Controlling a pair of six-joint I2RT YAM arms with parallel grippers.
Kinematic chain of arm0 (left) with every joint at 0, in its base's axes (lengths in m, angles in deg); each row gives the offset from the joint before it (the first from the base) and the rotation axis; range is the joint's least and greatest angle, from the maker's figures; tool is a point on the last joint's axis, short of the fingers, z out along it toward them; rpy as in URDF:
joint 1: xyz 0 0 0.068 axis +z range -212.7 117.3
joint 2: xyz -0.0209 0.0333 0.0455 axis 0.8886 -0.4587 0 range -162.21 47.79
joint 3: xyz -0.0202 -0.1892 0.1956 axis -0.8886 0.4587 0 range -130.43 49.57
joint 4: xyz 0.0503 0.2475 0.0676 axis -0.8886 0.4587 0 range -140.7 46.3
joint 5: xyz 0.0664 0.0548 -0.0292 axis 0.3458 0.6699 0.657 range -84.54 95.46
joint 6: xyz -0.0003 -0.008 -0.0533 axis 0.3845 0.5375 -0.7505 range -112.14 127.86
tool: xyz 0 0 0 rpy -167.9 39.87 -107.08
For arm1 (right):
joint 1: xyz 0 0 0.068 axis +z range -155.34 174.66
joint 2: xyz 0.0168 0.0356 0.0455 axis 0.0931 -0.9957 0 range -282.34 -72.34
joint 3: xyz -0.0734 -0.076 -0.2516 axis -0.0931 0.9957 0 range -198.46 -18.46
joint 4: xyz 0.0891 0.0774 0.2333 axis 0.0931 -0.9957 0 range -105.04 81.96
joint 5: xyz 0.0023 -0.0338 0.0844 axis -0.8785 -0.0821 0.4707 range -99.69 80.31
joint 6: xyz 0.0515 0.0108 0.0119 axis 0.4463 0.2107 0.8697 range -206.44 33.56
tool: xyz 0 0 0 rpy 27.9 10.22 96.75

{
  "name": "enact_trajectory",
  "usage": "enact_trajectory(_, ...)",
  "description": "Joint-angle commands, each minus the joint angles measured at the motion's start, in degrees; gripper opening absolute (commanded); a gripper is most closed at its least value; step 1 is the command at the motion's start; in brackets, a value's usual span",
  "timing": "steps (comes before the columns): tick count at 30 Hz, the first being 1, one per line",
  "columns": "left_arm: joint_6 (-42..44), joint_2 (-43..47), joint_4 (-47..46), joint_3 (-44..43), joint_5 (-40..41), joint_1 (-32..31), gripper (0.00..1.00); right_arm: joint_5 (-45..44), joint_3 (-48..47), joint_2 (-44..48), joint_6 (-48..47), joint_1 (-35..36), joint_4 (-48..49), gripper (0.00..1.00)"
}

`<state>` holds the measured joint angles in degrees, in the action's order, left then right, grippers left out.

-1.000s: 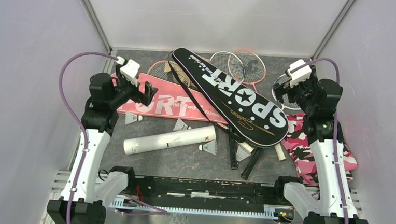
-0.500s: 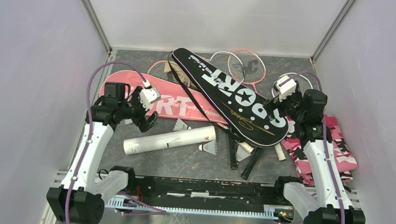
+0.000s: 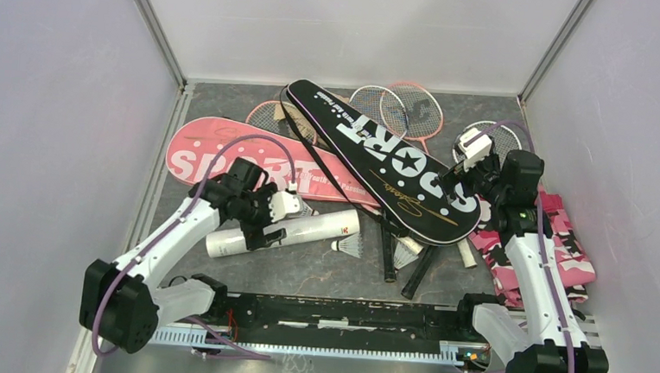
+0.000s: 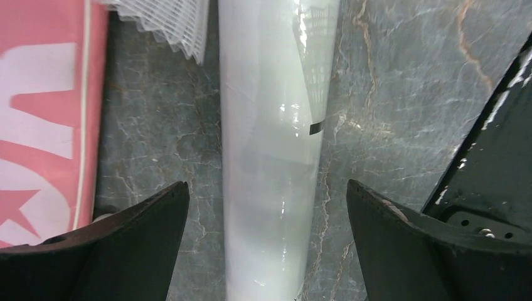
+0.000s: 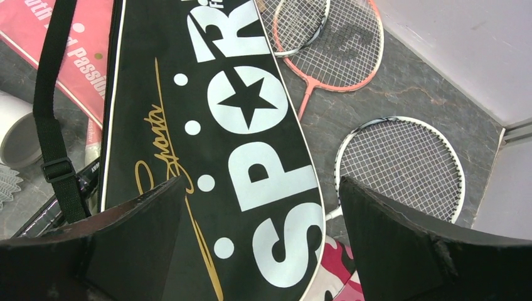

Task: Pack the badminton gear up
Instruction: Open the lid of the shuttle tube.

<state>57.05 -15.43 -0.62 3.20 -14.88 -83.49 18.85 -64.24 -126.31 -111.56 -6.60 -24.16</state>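
A long white tube (image 3: pixel 306 231) lies on the dark table, and my left gripper (image 3: pixel 265 227) hangs open over its left part. In the left wrist view the tube (image 4: pixel 270 125) runs between the spread fingers of the left gripper (image 4: pixel 266 188), untouched. A black "SPORT" cover (image 3: pixel 381 146) lies diagonally over a pink one (image 3: pixel 216 154). My right gripper (image 3: pixel 464 179) is open above the wide end of the black cover (image 5: pixel 213 125); the right gripper (image 5: pixel 262 182) holds nothing. White shuttlecocks (image 3: pixel 346 245) lie near the tube's right end, and one (image 4: pixel 169 22) lies beside the tube.
Thin rackets (image 3: pixel 409 109) lie at the back, with a white-framed one (image 5: pixel 401 166) near the right wall. Dark racket handles (image 3: pixel 416 274) stick out below the black cover. A pink camouflage cloth (image 3: pixel 556 252) lies at the right. Walls enclose the table on three sides.
My left arm swung from the pink cover's left end down and right, ending over the tube. My right arm dropped toward the black cover's wide end, then held still.
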Motion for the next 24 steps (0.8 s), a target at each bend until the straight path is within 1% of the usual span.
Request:
enact_trajectory(1, 1.4, -1.66, -5.2, 2.35, 6.58, -2.63, 1.0, 1.83, 0.16, -0.15, 0.33, -0.11, 1.98, 0.98)
enact_trajectory(9, -0.75, -2.01, -12.09, 8.62, 9.57, -5.04, 1.0, 2.32, 0.15, -0.69, 0.25, -0.09, 1.65, 0.98)
enact_trajectory(12, -1.74, -1.29, -15.5, 11.19, 11.3, -6.01, 0.96, 2.32, 0.12, -1.03, 0.21, -0.11, 1.61, 0.98)
enact_trajectory(15, -1.82, -0.1, -16.27, 12.37, 11.49, -6.18, 0.91, 2.55, 0.09, -1.69, 0.17, -0.13, 1.43, 0.98)
enact_trajectory(18, -1.79, 0.98, -15.67, 12.35, 12.13, -6.23, 0.81, 2.72, -0.19, -2.45, 0.12, -0.11, 1.09, 0.98)
enact_trajectory(21, -1.31, 1.62, -12.88, 10.97, 12.76, -6.3, 0.68, 2.67, -0.2, -2.87, 0.05, -0.1, 0.96, 0.98)
enact_trajectory(24, -1.22, 2.01, -8.91, 8.66, 13.03, -6.24, 0.59, 2.64, -0.19, -3.07, -0.1, -0.14, 0.84, 0.98)
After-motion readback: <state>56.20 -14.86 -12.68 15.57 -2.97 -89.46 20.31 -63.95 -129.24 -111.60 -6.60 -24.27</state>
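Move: The shuttle tube runs left to right beneath the left hand's open fingers, its middle about 4 cm to the right, level in reach and some 6 cm below. On its far side one shuttlecock lies about 8 cm ahead and 9 cm right of the hand, another 9 cm ahead and 12 cm left; the pink bag's middle is roughly 20 cm straight ahead. From the right hand the tube is some 40 cm left, 9 cm back and 18 cm below. Bring the left gripper down about 6 cm, drifting slightly left, so its fingers straddle the shuttle tube just left of the tube's middle, and tip the wrist some 10 degrees so they point more steeply down. Near the bottom, start closing until both pads meet the tube's sides, easing up slightly. Let the open right gripper sink just under 2 cm. ##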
